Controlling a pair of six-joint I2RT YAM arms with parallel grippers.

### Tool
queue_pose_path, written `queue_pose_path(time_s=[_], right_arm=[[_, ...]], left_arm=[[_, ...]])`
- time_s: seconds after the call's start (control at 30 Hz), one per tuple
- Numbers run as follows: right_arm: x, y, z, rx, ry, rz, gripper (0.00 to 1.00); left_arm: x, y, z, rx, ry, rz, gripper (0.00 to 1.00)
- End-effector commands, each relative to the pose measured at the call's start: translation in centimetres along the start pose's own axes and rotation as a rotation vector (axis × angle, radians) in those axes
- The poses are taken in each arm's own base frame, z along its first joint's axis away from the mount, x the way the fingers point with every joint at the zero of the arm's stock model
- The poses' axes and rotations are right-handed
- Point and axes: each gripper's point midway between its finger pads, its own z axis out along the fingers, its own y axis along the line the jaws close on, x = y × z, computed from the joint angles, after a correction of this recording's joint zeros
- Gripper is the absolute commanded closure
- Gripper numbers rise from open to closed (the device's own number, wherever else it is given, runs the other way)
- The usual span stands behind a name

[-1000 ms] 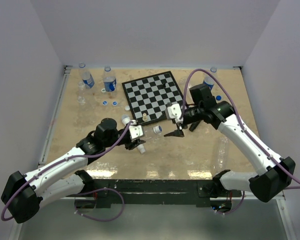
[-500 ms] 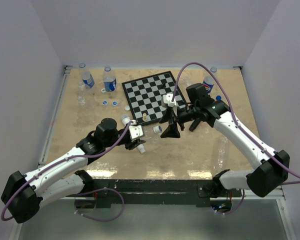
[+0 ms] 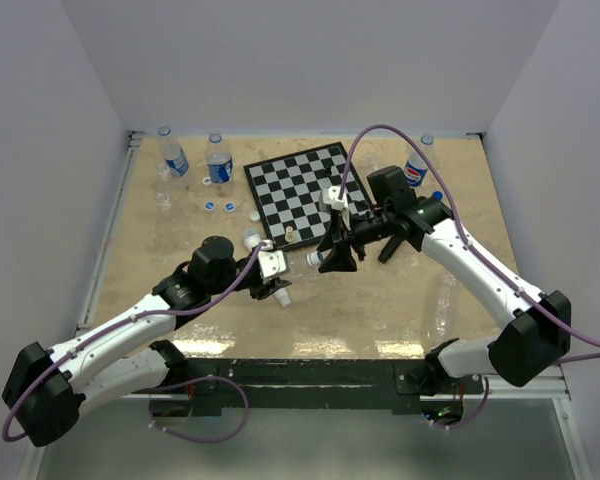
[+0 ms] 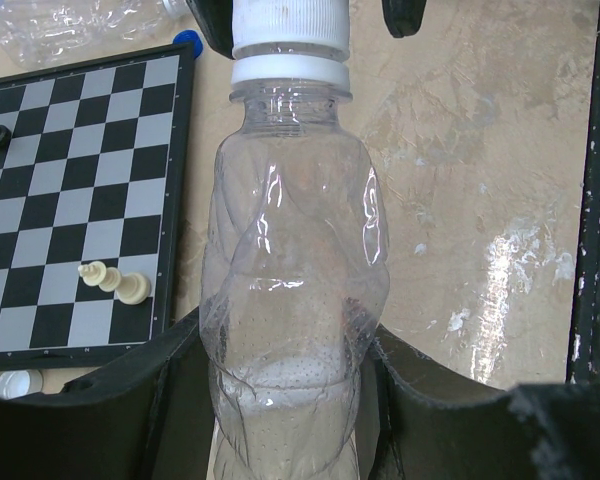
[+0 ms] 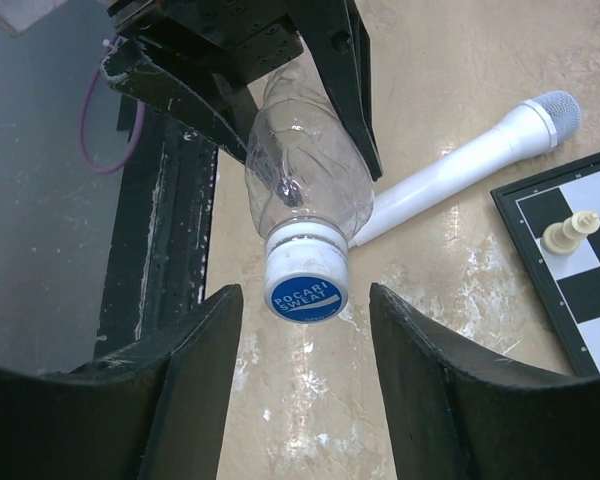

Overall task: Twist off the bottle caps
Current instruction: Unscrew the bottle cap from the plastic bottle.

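Observation:
A clear, label-free bottle (image 4: 295, 250) lies level above the table, and my left gripper (image 4: 290, 370) is shut on its lower body. In the top view the left gripper (image 3: 278, 280) holds it with the neck pointing right. Its white bottle cap (image 5: 305, 285) has a blue printed top and faces my right gripper (image 5: 305, 300). That gripper is open, one finger on each side of the cap with a gap on both sides. From above, the right gripper (image 3: 332, 258) stands at the cap (image 3: 315, 259).
A chessboard (image 3: 305, 190) with one pale and one black piece lies behind the grippers. Labelled bottles (image 3: 218, 160) stand at the back left, and one with a round logo (image 3: 417, 165) at the back right. Loose caps (image 3: 210, 206) lie near the board. A white microphone (image 5: 460, 170) lies under the held bottle.
My right gripper has stayed at the bottle's cap and its jaws have narrowed around it. The left arm and the bottle have stayed still.

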Motion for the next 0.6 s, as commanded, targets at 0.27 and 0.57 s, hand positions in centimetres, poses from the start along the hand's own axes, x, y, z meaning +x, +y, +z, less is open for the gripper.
queue_pose_path(time_s=[0.27,0.57], right_arm=[[-2.27,0.72,0.19,-0.056,-0.042,-0.026,0.48],[-2.29,1.09,0.03,-0.069,-0.039,-0.079,0.83]], left_arm=[[-2.06,0.7,-0.06,-0.019,-0.057,0.022,0.96],[-2.06,0.72,-0.07,-0.019,-0.057,0.022,0.95]])
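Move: The white cap lies barely 2 cm to the left of the right hand, about level and 1 cm lower; seen from that hand, the white microphone is some 15 cm left and 2 cm ahead, the cream chess piece about 9 cm left and 10 cm ahead, both roughly 20 cm below. From the left hand, which holds the bottle, the cap is about 8 cm right, 3 cm ahead and 6 cm up. The right hand eases about 0.5 cm left over the cap and pinches it while the left holds the bottle. ##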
